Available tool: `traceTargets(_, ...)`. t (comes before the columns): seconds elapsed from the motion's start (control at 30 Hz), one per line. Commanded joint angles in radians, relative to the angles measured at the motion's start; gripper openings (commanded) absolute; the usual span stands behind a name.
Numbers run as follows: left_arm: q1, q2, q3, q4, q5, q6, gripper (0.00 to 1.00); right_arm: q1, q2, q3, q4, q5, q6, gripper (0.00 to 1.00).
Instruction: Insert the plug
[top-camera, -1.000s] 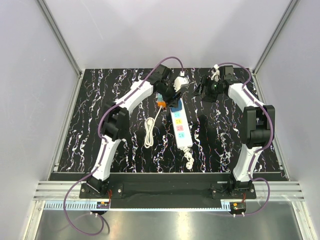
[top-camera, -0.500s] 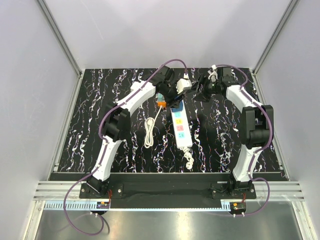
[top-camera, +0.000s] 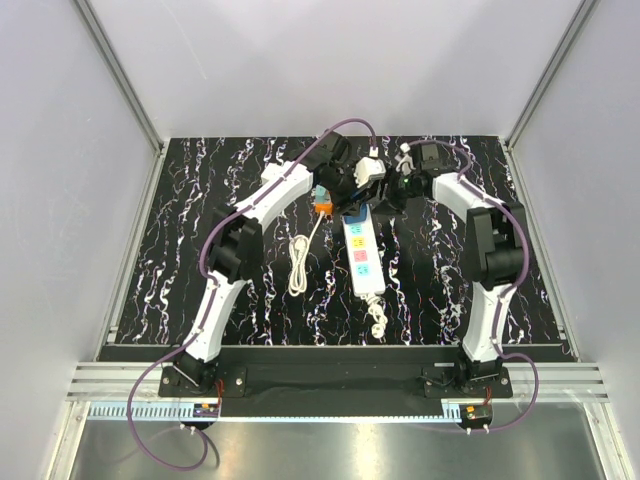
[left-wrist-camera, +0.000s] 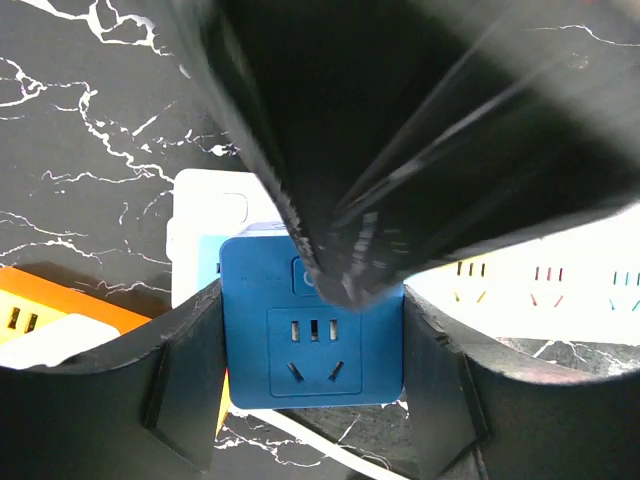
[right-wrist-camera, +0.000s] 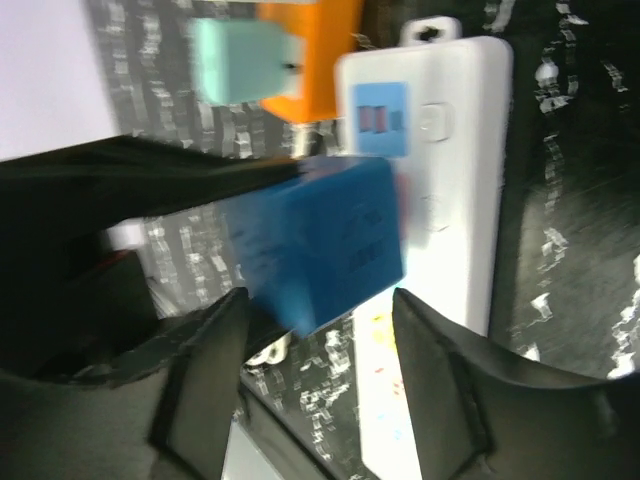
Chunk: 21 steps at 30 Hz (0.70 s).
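The blue plug (left-wrist-camera: 313, 345) is a cube with a socket face. It sits over the far end of the white power strip (top-camera: 362, 258), whose switch end shows in the right wrist view (right-wrist-camera: 455, 150). My left gripper (left-wrist-camera: 312, 335) is shut on the plug, one finger on each side. In the top view it (top-camera: 348, 193) hides part of the plug. My right gripper (right-wrist-camera: 318, 335) is open, its fingers just short of the plug (right-wrist-camera: 325, 240). In the top view it (top-camera: 392, 190) sits close beside the left one. Part of it blocks the top of the left wrist view.
An orange-and-white plug (top-camera: 322, 208) lies left of the strip's far end, its white cable (top-camera: 300, 265) bundled on the black marbled table. A pale teal cube (right-wrist-camera: 240, 60) sits against it. The strip's own coiled cord (top-camera: 377, 318) lies at its near end.
My right gripper has swung left to beside the left gripper at the strip's far end. The left gripper has barely moved.
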Motion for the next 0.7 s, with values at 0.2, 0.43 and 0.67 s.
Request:
traceTargets(0.2,-0.026,0.045,-0.004,-0.005,-0.100,0.027,0.37,0.044,0.077,0.024,-0.086,0.159,-0.067,0.46)
traceTargets(0.43,-0.025,0.028,-0.030,0.015,-0.136,0.036,0.50,0.044,0.081,0.028,-0.094,0.182,-0.067,0.38)
traceTargets(0.67,-0.003,0.022,-0.036,0.015,-0.059,0.050,0.08,0.044,0.089,0.056,-0.116,0.183,-0.081,0.37)
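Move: The left hand still holds the blue cube plug about at its hand point; the front socket area of the power strip lies roughly 4 cm below, about level fore and aft and 1 cm to its right. The orange block with the mint plug is some 7 cm to this hand's left, 1 cm ahead and 4 cm down. For the right hand the blue cube is about 4 cm left, 1 cm ahead and 2 cm below. The right hand dips about 1.5 cm and edges 1 cm left onto the near side of the blue cube, then eases slightly back up and creeps less than 1 cm forward while its fingers close from well open to a narrow gap, the tips ending against the cube's near edge and button side. The left hand keeps its grip on the cube, first almost still, then going about 1 cm forward and 0.5 cm down over the power strip as its wrist tilts some 5 degrees. ##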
